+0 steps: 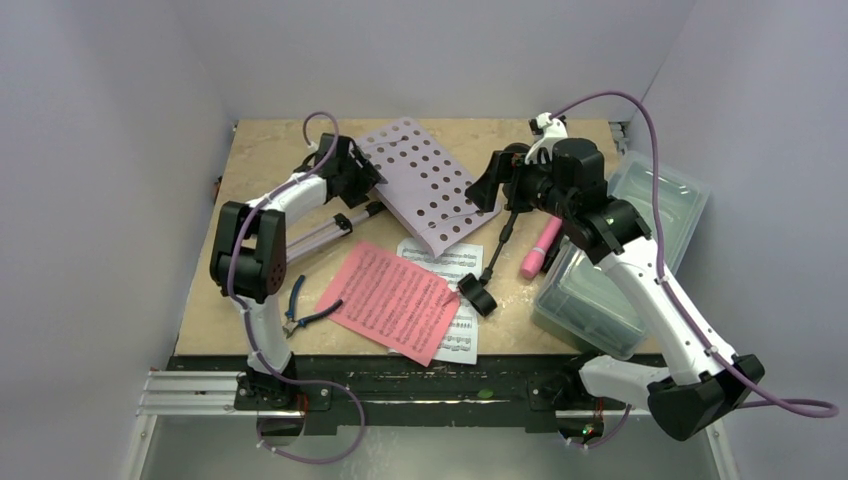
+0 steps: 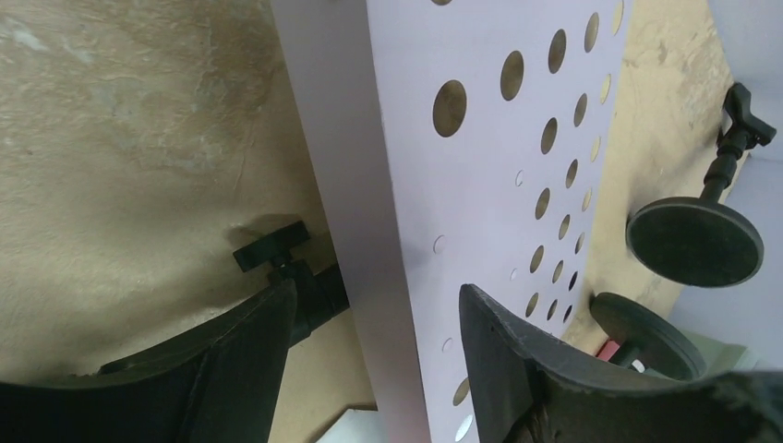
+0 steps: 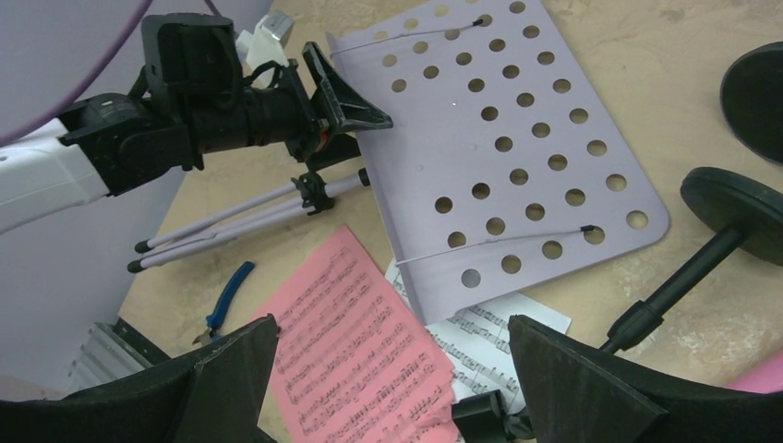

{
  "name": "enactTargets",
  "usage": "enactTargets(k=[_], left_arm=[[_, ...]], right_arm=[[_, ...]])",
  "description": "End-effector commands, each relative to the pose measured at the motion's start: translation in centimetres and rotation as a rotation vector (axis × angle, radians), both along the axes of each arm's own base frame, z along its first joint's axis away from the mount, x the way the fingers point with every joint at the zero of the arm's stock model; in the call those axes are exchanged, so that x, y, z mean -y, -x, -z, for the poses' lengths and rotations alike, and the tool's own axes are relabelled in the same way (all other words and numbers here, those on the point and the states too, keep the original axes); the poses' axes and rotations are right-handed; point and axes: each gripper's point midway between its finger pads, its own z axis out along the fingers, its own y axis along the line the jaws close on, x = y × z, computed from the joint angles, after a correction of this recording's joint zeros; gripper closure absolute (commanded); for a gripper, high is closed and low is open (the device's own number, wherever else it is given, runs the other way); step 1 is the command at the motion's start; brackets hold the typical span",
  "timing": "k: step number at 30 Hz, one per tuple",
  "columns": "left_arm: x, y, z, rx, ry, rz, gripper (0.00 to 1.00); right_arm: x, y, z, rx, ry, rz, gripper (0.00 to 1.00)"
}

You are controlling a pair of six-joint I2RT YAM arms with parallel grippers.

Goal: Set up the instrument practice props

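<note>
The lavender perforated music desk (image 1: 425, 185) lies flat on the table, its slim tripod legs (image 1: 325, 233) folded out to the left. My left gripper (image 1: 372, 180) is open, and its jaws straddle the desk's left edge (image 2: 406, 185) with a gap on each side. My right gripper (image 3: 392, 323) hangs open above the desk's right edge, holding nothing. A pink microphone (image 1: 540, 248) lies right of the desk. Beside it lies a black pole (image 3: 674, 286) with a round base (image 3: 734, 198).
Blue-handled pliers (image 1: 305, 310) lie near the front left. A clear plastic tub (image 1: 620, 265) stands at the right edge under my right arm. A second round black base (image 2: 694, 242) shows right of the desk. White walls close in both sides.
</note>
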Motion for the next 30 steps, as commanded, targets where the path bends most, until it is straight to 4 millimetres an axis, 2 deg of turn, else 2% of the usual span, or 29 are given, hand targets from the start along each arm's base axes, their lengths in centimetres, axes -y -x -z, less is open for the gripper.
enactTargets(k=[1,7,11,13,17,22,24,26,28,30], left_arm=[[1.0,-1.1,-0.1,0.076,0.048,0.073,0.37],[1.1,-1.1,0.9,0.077,0.082,0.079,0.39],[1.7,-1.0,1.3,0.078,0.111,0.112,0.46],[2.0,-0.9,1.0,0.089,0.133,0.133,0.50],[2.0,-1.7,-1.7,0.195,0.178,0.164,0.64],[1.2,-2.0,-5.9,0.301,0.281,0.180,0.88],[1.1,-1.9,-8.4,0.370,0.328,0.197,0.92],[1.1,-1.8,-11.9,0.450,0.362,0.214,0.94],[1.1,-1.6,-16.2,0.543,0.385,0.232,1.00],[1.1,-1.0,-20.7,0.635,0.400,0.244,1.00]], right_arm=[[-1.0,0.1,-1.9,0.025,-0.064,-0.034,0.01],[-1.0,0.5,-1.7,0.022,-0.081,-0.034,0.01],[-1.3,0.6,-1.4,0.010,-0.096,-0.047,0.01],[-1.6,0.8,-1.3,0.001,-0.110,-0.063,0.01],[-2.2,1.3,-0.5,-0.024,-0.139,-0.086,0.01],[-2.7,1.8,0.3,-0.037,-0.191,-0.101,0.01],[-3.0,2.1,0.3,-0.044,-0.214,-0.118,0.01],[-3.3,2.3,0.2,-0.047,-0.233,-0.132,0.01],[-3.5,2.5,0.0,-0.049,-0.249,-0.141,0.01],[-3.5,2.6,-0.2,-0.042,-0.264,-0.138,0.01]])
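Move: The perforated desk's middle lies about 10 cm right of the left hand, 2 cm back and a few below; its raised left lip already runs between the open fingers. The tripod is some 9 cm back and 11 cm left, the pink sheet about 22 cm back and 3 cm right. From the open right hand, the desk is roughly 16 cm ahead, 12 cm left and 26 cm below, the black stand 5 cm ahead and 4 cm right. The left fingers pinch the desk's left lip: the hand sinks and eases right about 2 cm each while closing, then, gripping, comes back slightly left and rises some 3 cm, rolling about 15 degrees with its left side dropping. The right hand, still wide open, drifts left, down and a little back towards the desk, 2 to 3 cm each way, rolling its left side up. ##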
